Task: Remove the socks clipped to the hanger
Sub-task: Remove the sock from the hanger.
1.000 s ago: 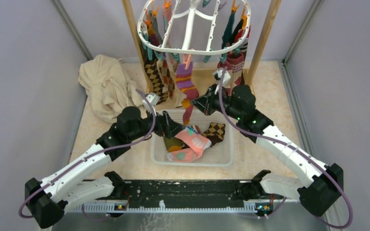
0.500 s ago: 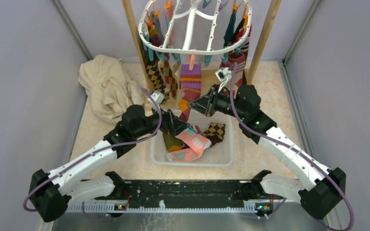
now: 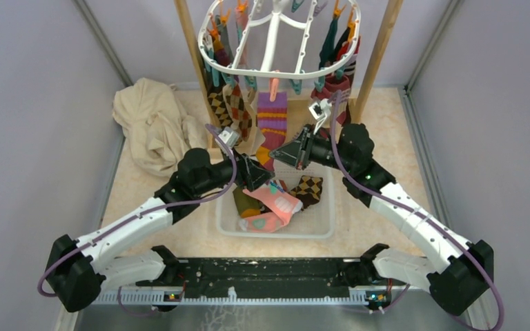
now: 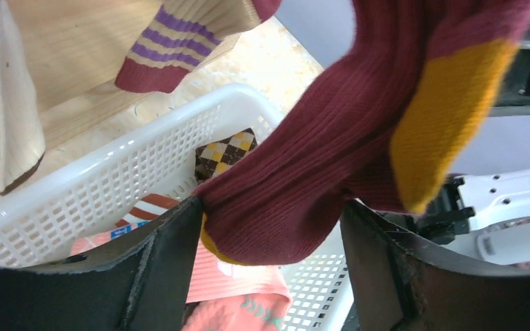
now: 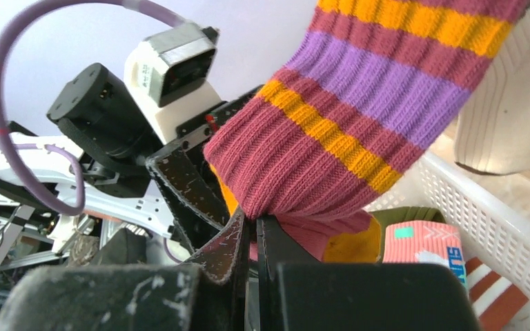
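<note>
The white oval hanger (image 3: 276,69) hangs at the back with several socks clipped round it. A maroon sock with purple and orange stripes (image 3: 272,121) dangles from an orange clip (image 3: 274,87) at the hanger's front. My right gripper (image 3: 277,155) (image 5: 252,219) is shut on this striped sock (image 5: 359,117) near its heel. My left gripper (image 3: 260,177) (image 4: 270,207) is open, its jaws standing either side of the sock's maroon and yellow toe (image 4: 331,152). The left finger (image 4: 172,248) touches the fabric.
A white mesh basket (image 3: 321,226) (image 4: 103,172) below the grippers holds a pink sock (image 3: 276,201), an argyle one (image 3: 308,187) and a dark green one (image 3: 246,205). Wooden posts (image 3: 190,55) (image 3: 381,48) flank the hanger. A beige cloth (image 3: 150,121) lies at the left.
My left gripper has risen and moved right, up to the striped sock's toe, its jaws narrowing slightly. The right gripper lifted a little with the sock, which now hangs flatter.
</note>
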`<action>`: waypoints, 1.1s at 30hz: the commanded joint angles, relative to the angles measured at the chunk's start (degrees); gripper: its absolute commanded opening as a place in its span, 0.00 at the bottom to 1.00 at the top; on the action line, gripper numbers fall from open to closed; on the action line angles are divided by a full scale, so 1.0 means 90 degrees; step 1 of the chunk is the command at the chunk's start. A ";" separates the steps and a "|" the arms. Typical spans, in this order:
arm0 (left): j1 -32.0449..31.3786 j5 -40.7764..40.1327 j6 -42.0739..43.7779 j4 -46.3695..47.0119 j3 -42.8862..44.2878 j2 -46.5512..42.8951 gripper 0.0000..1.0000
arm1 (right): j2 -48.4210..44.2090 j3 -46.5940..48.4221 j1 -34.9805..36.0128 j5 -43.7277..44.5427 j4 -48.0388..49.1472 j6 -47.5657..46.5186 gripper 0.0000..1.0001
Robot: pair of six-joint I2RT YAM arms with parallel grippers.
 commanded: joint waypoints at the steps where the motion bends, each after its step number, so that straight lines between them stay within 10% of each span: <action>1: -0.0012 0.0363 0.0165 0.0365 0.0181 0.0079 0.71 | -0.0227 -0.0116 -0.0132 -0.0160 0.0376 0.0100 0.00; 12: -0.0012 0.0437 0.0147 0.0172 0.0371 0.0242 0.01 | -0.0278 -0.0320 -0.0334 -0.0193 0.0349 0.0040 0.00; 17: -0.0020 0.0127 0.0110 -0.0202 0.0545 0.0286 0.00 | -0.0278 -0.0306 -0.0345 0.0071 0.0033 -0.0198 0.03; 26: -0.0137 -0.0931 0.0209 -0.1253 0.1165 0.0669 0.00 | -0.0461 0.0261 -0.0345 0.1493 -0.1639 -0.1101 0.47; 33: -0.0297 -0.2052 0.0471 -0.1980 0.1900 0.1164 0.00 | -0.0808 0.0546 -0.0345 0.2345 -0.2391 -0.1469 0.54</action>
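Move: The striped sock's dangling foot is already between the left hand's open fingers, its middle about 2 cm ahead, 1 cm to the right and roughly level. The pink peg holding the cuff is some 10 cm ahead of this hand, 1 cm right and 23 cm up; the white basket's middle is roughly 3 cm right, level fore and aft, and 21 cm below. From the right hand, still pinching the sock higher up, the foot lies about 7 cm below and 2 cm left, level fore and aft. The left hand holds nearly in place, drifting about 1 cm to the right while its fingers shut and pinch the striped sock's foot, then carries it some 4 cm forward with a slight wrist turn, counter-clockwise and with its left side rising. The right hand sinks about 2 cm with the sock still pinched, and once the left fingers are shut it opens halfway, lets go and backs off to the right, ending roughly 5 cm right, 5 cm down and 3 cm forward of its start, turning some 20 degrees, partly clockwise. ##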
